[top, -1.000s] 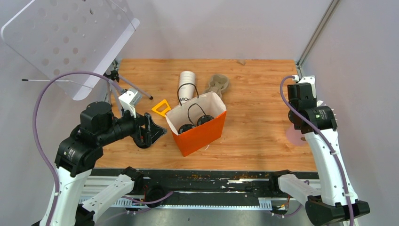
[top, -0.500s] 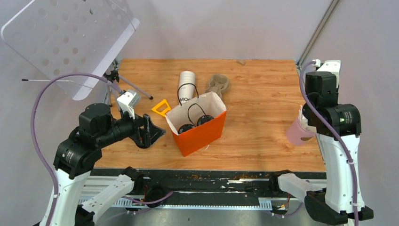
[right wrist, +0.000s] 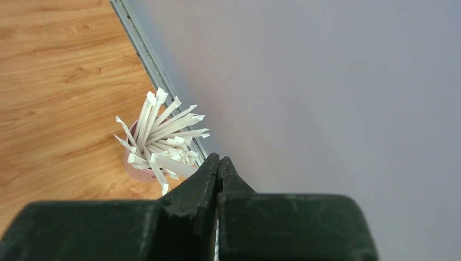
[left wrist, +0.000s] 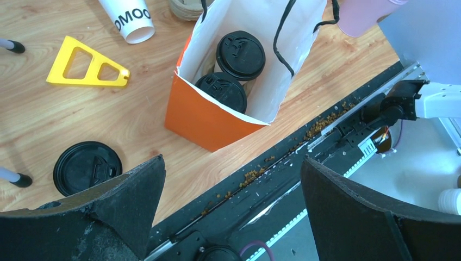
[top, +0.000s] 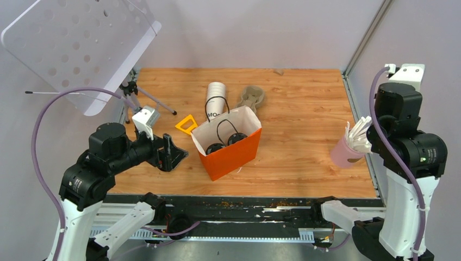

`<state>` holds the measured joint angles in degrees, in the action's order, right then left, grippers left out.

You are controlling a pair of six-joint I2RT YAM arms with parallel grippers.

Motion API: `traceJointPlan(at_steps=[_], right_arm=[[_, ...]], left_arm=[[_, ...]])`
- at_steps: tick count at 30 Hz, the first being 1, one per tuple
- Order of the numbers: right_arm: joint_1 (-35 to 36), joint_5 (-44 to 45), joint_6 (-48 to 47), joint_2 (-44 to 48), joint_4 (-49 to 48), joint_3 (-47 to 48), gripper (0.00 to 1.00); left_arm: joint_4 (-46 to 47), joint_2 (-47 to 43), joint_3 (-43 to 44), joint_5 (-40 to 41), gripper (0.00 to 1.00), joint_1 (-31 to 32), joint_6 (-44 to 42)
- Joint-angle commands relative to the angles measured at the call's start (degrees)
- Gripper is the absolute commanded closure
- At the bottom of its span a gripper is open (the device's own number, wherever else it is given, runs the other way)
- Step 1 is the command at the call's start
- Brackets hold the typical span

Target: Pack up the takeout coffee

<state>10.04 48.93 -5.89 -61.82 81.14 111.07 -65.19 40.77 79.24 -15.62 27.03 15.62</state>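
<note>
An orange paper bag (top: pixel 228 155) stands open mid-table. Inside it stands the takeout coffee (left wrist: pixel 241 54), with only its black lid showing, and a second black-lidded cup (left wrist: pixel 222 89) is beside it. In the top view both lids (top: pixel 236 138) sit low in the bag under its black string handles. My left gripper (top: pixel 173 155) hovers left of the bag, open and empty, its fingers (left wrist: pixel 136 190) wide apart over the table's near edge. At the far right edge my right gripper (right wrist: pixel 218 159) is shut on a white straw, held high beside the wall.
A stack of lidless white cups (top: pixel 215 98) lies behind the bag next to a cardboard cup carrier (top: pixel 251 98). A yellow triangle (left wrist: pixel 87 68) and a loose black lid (left wrist: pixel 87 167) lie left of the bag. A pink cup of wrapped straws (top: pixel 347 152) stands at the right edge.
The right arm has swung back and up toward the right wall, uncovering the pink straw cup. The left arm has drawn slightly back toward the near left, still open.
</note>
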Motion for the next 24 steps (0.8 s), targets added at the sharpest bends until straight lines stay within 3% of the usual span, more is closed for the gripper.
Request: traceJointPlan(at_steps=[1,8,14,24], right_arm=[[-0.2,0.0,-2.9,-1.6,-2.4,5.7,1.00],[-0.2,-1.1,-6.0,-6.0,-3.0,16.4,1.00],[-0.2,-3.2,-6.7,-6.6,-5.5,18.5,1.00],[-0.2,-26.4,4.1,-3.8,-12.2,11.6,1.00]], left_arm=[[1.4,0.7,1.5,1.2,0.00,0.2,-1.0],[3.0,1.8,1.8,1.2,0.00,0.2,1.0],[3.7,2.4,1.5,2.0,0.00,0.2,1.9],[5.6,3.6,0.4,1.2,0.00,0.2,2.8]])
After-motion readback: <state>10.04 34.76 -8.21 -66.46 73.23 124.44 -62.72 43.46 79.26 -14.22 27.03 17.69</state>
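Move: The right hand, already holding a paper-wrapped straw, is high over the table's right side. The orange bag lies some 48 cm to its left, 5 cm farther out and 34 cm lower; the pink straw cup is 5 cm ahead, 3 cm left and 38 cm below. The cup carrier stands about 25 cm beyond the bag and 9 cm to its right. From the left hand, the bag is about 9 cm ahead, 17 cm right and 24 cm below. The right hand keeps its straw pinched, rises about 6 cm, then swings forward and left, turning counter-clockwise. ##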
